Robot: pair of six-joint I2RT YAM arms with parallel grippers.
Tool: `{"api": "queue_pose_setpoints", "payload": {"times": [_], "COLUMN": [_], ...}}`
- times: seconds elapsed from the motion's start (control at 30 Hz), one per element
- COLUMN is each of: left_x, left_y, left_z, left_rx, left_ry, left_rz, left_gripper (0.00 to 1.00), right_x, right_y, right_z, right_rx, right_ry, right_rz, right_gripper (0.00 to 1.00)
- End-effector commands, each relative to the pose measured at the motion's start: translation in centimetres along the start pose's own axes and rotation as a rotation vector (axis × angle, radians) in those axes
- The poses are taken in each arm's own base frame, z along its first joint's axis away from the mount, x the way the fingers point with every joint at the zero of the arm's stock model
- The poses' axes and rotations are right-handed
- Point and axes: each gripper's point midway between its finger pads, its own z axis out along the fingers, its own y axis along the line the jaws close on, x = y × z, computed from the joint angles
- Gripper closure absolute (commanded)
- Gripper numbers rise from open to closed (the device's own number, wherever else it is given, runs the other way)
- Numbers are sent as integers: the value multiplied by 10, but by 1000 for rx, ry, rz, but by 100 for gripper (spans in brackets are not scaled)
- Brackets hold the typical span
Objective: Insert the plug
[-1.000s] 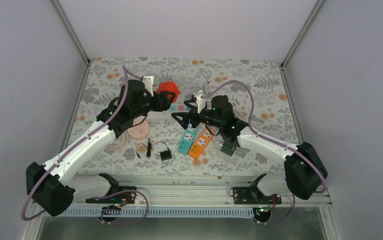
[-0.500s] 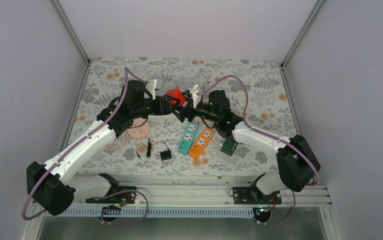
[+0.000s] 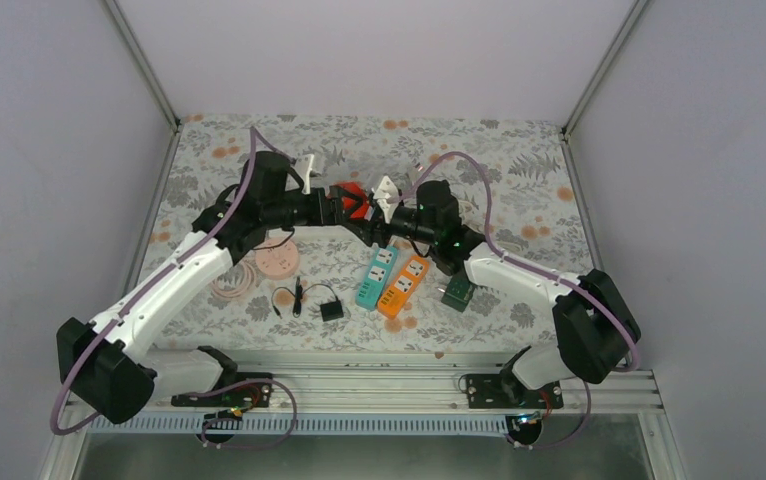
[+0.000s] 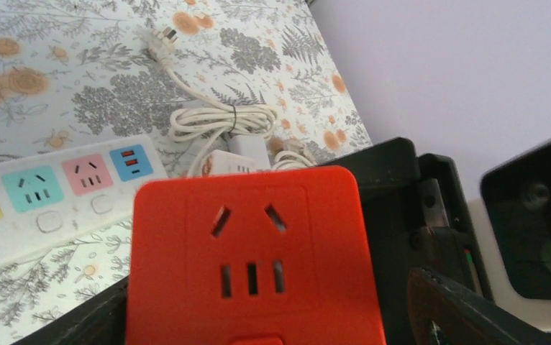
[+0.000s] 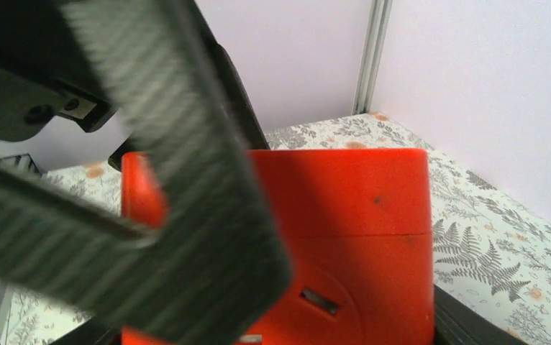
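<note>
A red socket cube [image 3: 351, 192] hangs above the back middle of the table, between both grippers. My left gripper [image 3: 340, 206] is open around it from the left. In the left wrist view the cube [image 4: 254, 266] shows its socket face, with my left gripper [image 4: 258, 327] open around its sides. My right gripper [image 3: 365, 213] reaches in from the right. In the right wrist view the cube [image 5: 352, 215] fills the space between my right gripper's [image 5: 276, 332] fingers, which lie against both its sides. A ribbed black finger [image 5: 186, 201] of the left gripper covers the cube's left part. Plug prongs show on a white cable.
A teal power strip [image 3: 377, 277] and an orange one [image 3: 404, 286] lie side by side in the middle. A green cube [image 3: 458, 293] lies to their right and a black adapter [image 3: 331, 310] with cable to their left. A white strip with coloured sockets [image 4: 49, 194] and a white cable bundle [image 4: 215, 118] lie beneath the grippers.
My left gripper carried the red cube right and toward the middle. My right gripper rose from over the strips and came up to the cube, meeting it.
</note>
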Motion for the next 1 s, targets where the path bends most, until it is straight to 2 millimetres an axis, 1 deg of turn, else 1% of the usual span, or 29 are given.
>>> {"api": "queue_pose_setpoints", "payload": {"times": [0.0, 0.17, 0.23, 0.27, 0.3, 0.33, 0.37, 0.4, 0.43, 0.5, 0.53, 0.6, 0.7, 0.77, 0.8, 0.83, 0.93, 0.97], "left_x": [0, 9, 10, 10, 8, 6, 2, -3, -9, -25, -33, -44, -50, -52, -52, -53, -56, -57], "left_y": [-3, 3, 4, 6, 9, 13, 20, 29, 38, 64, 77, 95, 121, 134, 140, 145, 147, 148], "left_z": [2, 14, 17, 19, 19, 19, 19, 18, 15, 8, 3, -4, -10, -12, -13, -13, -8, -8], "left_rx": [28, 28, 30, 27, 12, -12, -55, -106, -164, -323, -405, -521, -640, -684, -705, -715, -685, -689], "left_ry": [33, 89, 98, 98, 90, 79, 60, 34, 5, -60, -89, -134, -166, -167, -167, -164, -126, -109], "left_rz": [19, 16, 20, 24, 25, 27, 29, 33, 40, 53, 56, 72, 89, 88, 89, 93, 166, 178], "left_gripper": [20, 31, 40, 44, 49, 50, 50, 50, 50, 50, 50, 50, 50, 50, 50, 50, 49, 50], "right_x": [-9, -3, -2, -2, -1, -1, -2, -2, -2, -1, 1, 8, 13, 14, 18, 14, 16, 19], "right_y": [3, 5, 4, 4, 3, 2, 0, -2, -3, -5, -7, -15, -26, -32, -36, -42, -62, -70], "right_z": [-5, -4, -4, -4, -5, -5, -5, -5, -7, -11, -14, -21, -36, -50, -58, -69, -96, -106], "right_rx": [-7, -13, -10, -9, -4, 3, 11, 22, 32, 58, 77, 142, 243, 315, 357, 415, 581, 645], "right_ry": [-20, -12, -12, -11, -3, 9, 23, 34, 37, 24, 22, 29, 27, 14, 13, -13, -44, -42], "right_rz": [-122, -121, -112, -98, -81, -53, -18, 15, 46, 94, 110, 153, 217, 262, 289, 323, 406, 433], "right_gripper": [46, 45, 43, 41, 32, 23, 17, 13, 11, 5, 4, 3, 3, 3, 3, 4, 2, 0]}}
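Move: The red adapter, still held by the right fingers at that hand's point, sits between the left hand's open fingers, about 1 cm to that hand's right. From the left hand, the white power strip's middle is some 10 cm ahead, 2 cm left; the teal strip 1 cm back, 7 cm right; the round pink socket 2 cm ahead, 13 cm left, all roughly 26 cm below. Left pinches the adapter; right releases, withdrawing 8 cm rightward; left carries it 10 cm left, forward and down. ##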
